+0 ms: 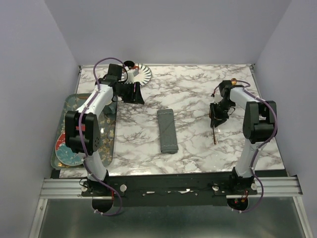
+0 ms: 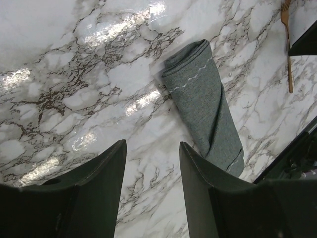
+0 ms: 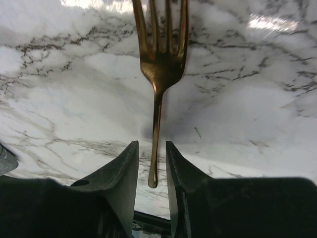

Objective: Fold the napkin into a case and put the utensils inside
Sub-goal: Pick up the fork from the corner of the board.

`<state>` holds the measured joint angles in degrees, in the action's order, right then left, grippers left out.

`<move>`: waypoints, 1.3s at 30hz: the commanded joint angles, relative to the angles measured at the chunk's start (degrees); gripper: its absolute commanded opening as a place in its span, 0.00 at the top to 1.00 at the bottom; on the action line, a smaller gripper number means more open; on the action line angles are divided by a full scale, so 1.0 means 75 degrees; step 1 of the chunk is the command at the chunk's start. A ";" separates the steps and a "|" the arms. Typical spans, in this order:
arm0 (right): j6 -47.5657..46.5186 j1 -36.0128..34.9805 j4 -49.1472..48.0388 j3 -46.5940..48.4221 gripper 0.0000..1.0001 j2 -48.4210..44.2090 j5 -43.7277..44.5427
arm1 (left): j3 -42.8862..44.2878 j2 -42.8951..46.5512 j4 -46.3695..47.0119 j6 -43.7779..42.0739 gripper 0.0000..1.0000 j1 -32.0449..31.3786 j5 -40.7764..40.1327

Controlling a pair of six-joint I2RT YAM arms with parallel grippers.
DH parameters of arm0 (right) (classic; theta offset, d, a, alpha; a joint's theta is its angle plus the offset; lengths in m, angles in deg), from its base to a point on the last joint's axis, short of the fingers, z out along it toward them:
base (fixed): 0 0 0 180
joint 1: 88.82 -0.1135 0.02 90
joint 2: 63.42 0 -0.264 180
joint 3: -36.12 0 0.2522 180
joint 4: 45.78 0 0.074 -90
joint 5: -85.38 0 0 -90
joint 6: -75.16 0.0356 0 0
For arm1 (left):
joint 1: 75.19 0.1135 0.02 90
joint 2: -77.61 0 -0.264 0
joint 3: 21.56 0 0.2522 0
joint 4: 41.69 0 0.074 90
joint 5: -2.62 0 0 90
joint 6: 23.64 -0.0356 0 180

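Observation:
The napkin lies folded as a case [image 1: 167,131], a long narrow grey pouch in the middle of the marble table [image 1: 188,94]; the left wrist view shows the case [image 2: 205,104] ahead and to the right. One of the utensils, a gold fork [image 3: 159,64], lies on the marble with its tines pointing away. My right gripper [image 3: 152,148] is open, and the fork's handle end sits between the fingers with a gap on each side. From above, the fork [image 1: 214,133] lies just in front of the right gripper [image 1: 216,115]. My left gripper [image 2: 152,148] is open and empty, hovering at the back left [image 1: 130,91].
A black-and-white striped saucer [image 1: 142,74] stands at the back left, behind the left gripper. A dark grey-green tray [image 1: 110,130] with a round plate [image 1: 67,151] runs along the table's left edge. Grey walls close in the sides and the back.

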<state>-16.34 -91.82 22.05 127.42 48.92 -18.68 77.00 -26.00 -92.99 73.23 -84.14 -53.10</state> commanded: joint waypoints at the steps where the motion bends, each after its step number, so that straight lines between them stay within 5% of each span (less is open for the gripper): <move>1: -0.0070 0.0002 -0.0060 0.0583 0.64 0.0408 0.0586 | -0.0161 0.0444 0.0130 -0.0155 0.44 0.0057 0.0175; 15: 0.0012 -0.0255 -0.0142 0.1333 0.73 0.1123 0.0516 | -0.0396 0.0573 0.0130 -0.0249 0.44 0.0057 0.0070; 24: 0.0105 -0.0455 0.0045 0.1426 0.99 0.1007 0.0330 | -0.0571 0.0772 0.0235 -0.0272 0.43 0.0057 -0.0059; 39: 0.1815 -0.2270 -0.0468 0.3899 0.99 0.0280 -0.1171 | -0.1989 0.0597 0.2988 0.1495 0.48 -0.0143 0.0199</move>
<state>-8.62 -103.76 21.35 152.97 51.82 -23.69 63.88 -20.43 -78.47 78.65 -84.79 -51.77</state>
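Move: The fork lies just under my right fingers, tines pointing forward. Its middle is about 1 cm behind them and 1 cm below, with no sideways offset, and its neck is a few centimetres ahead. From that hand, the folded napkin is about 23 cm to the left and 5 cm back, and the gold spoon is roughly 16 cm ahead and 10 cm to the right. From my left hand, the fork is some 38 cm to the right, 9 cm back and 13 cm down. I slide my half-open right fingers about 4 cm forward, low along the fork towards its head, then edge slightly left as they close and pinch it near the neck. Then I lift it some 10 cm while swinging left by about as much and a bit farther forward, tipping my fingertips forward about 20 degrees. ##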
